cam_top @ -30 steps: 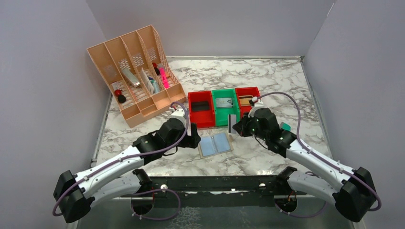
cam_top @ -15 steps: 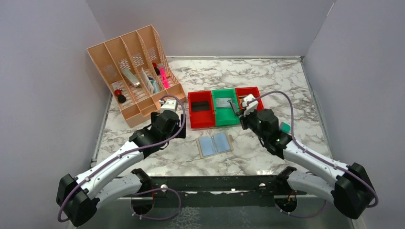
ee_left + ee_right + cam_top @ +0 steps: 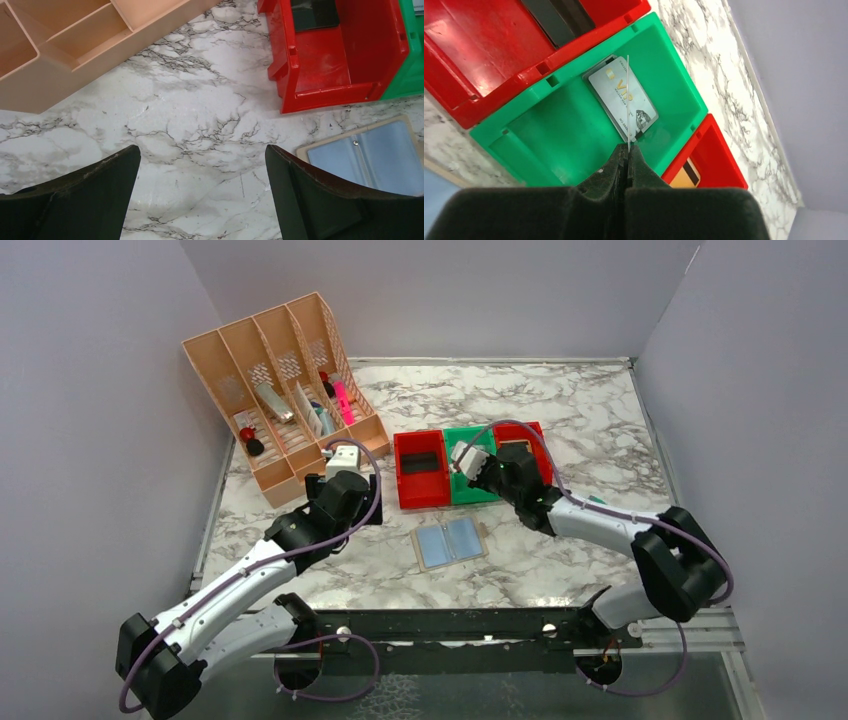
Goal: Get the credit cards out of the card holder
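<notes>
The card holder lies spread open on the marble, pale blue-grey panels up; it also shows at the right edge of the left wrist view. My left gripper hovers open to its left with only marble between the fingers. My right gripper is shut on a thin credit card seen edge-on, held over the green bin. A silver VIP card lies flat inside that bin.
Red bins flank the green one: the left holds a black card, the right an orange card with a dark stripe. A peach desk organizer with pens stands at the back left, close to my left arm.
My right gripper has carried the card from near the card holder to above the green bin. My left gripper has opened wide and drawn back left, away from the holder.
</notes>
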`<action>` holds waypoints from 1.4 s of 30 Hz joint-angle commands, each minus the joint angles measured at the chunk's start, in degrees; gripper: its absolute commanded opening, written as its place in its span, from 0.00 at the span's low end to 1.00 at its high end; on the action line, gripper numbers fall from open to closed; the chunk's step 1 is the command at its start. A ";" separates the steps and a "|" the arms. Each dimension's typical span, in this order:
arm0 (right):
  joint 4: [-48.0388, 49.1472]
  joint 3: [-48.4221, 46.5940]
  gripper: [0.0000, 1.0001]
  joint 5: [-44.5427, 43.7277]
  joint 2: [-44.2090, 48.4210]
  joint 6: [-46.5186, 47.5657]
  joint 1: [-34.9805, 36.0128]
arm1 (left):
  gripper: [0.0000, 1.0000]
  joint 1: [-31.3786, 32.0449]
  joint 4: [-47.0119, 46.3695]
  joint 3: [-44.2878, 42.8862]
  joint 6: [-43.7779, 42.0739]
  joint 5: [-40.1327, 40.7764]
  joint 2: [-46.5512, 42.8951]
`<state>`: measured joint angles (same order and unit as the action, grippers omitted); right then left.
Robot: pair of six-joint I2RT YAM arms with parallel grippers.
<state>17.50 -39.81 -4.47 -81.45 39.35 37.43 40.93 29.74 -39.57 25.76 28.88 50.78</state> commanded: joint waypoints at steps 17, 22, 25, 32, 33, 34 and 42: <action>5.56 -11.91 0.03 0.98 -19.17 17.52 -3.26 | 0.99 -0.68 0.46 -0.07 0.51 1.97 -0.62; 5.30 -12.78 0.05 1.19 -21.49 19.22 -3.33 | 0.99 -0.76 0.45 -0.14 0.31 1.75 -0.57; 3.99 -12.99 0.08 1.29 -21.97 19.68 -3.33 | 0.99 -0.85 0.49 -0.20 0.34 1.67 -0.51; 0.86 -12.55 0.18 2.62 -21.29 20.37 -3.33 | 0.99 -1.12 0.47 -0.24 0.25 1.33 0.21; 0.39 -12.73 0.19 2.85 -21.45 20.11 -3.33 | 0.99 -1.19 0.45 -0.29 0.22 1.21 0.33; -0.10 -12.93 0.20 3.03 -21.67 19.87 -3.35 | 0.99 -1.20 0.44 -0.36 0.25 0.96 0.51; 0.04 -12.33 0.26 2.03 -22.13 19.62 -3.37 | 0.99 -1.28 0.45 -0.42 0.01 0.25 1.07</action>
<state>17.82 -51.48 -3.27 -102.59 58.94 34.39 40.07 29.76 -39.57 25.89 29.58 51.79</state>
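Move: The right hand still pinches a card and holds it over the near part of the green bin. The stack with the VIP card lies about 7 cm ahead, 2 cm left and 9 cm down. From this hand the black cards in the left red bin are some 5 cm ahead and 14 cm left, and the open card holder is about 15 cm back and 6 cm left. For the left hand, that VIP stack is roughly 12 cm ahead and 28 cm right. The right fingers loosen their pinch and let go of the card over the VIP stack, opening to about a quarter. Before that the hand carries it forward some 7 cm and down 4 cm into the green bin, rolling its left side down; while opening it sinks 2 cm more and eases back slightly, the whole roll being about 20 degrees. ##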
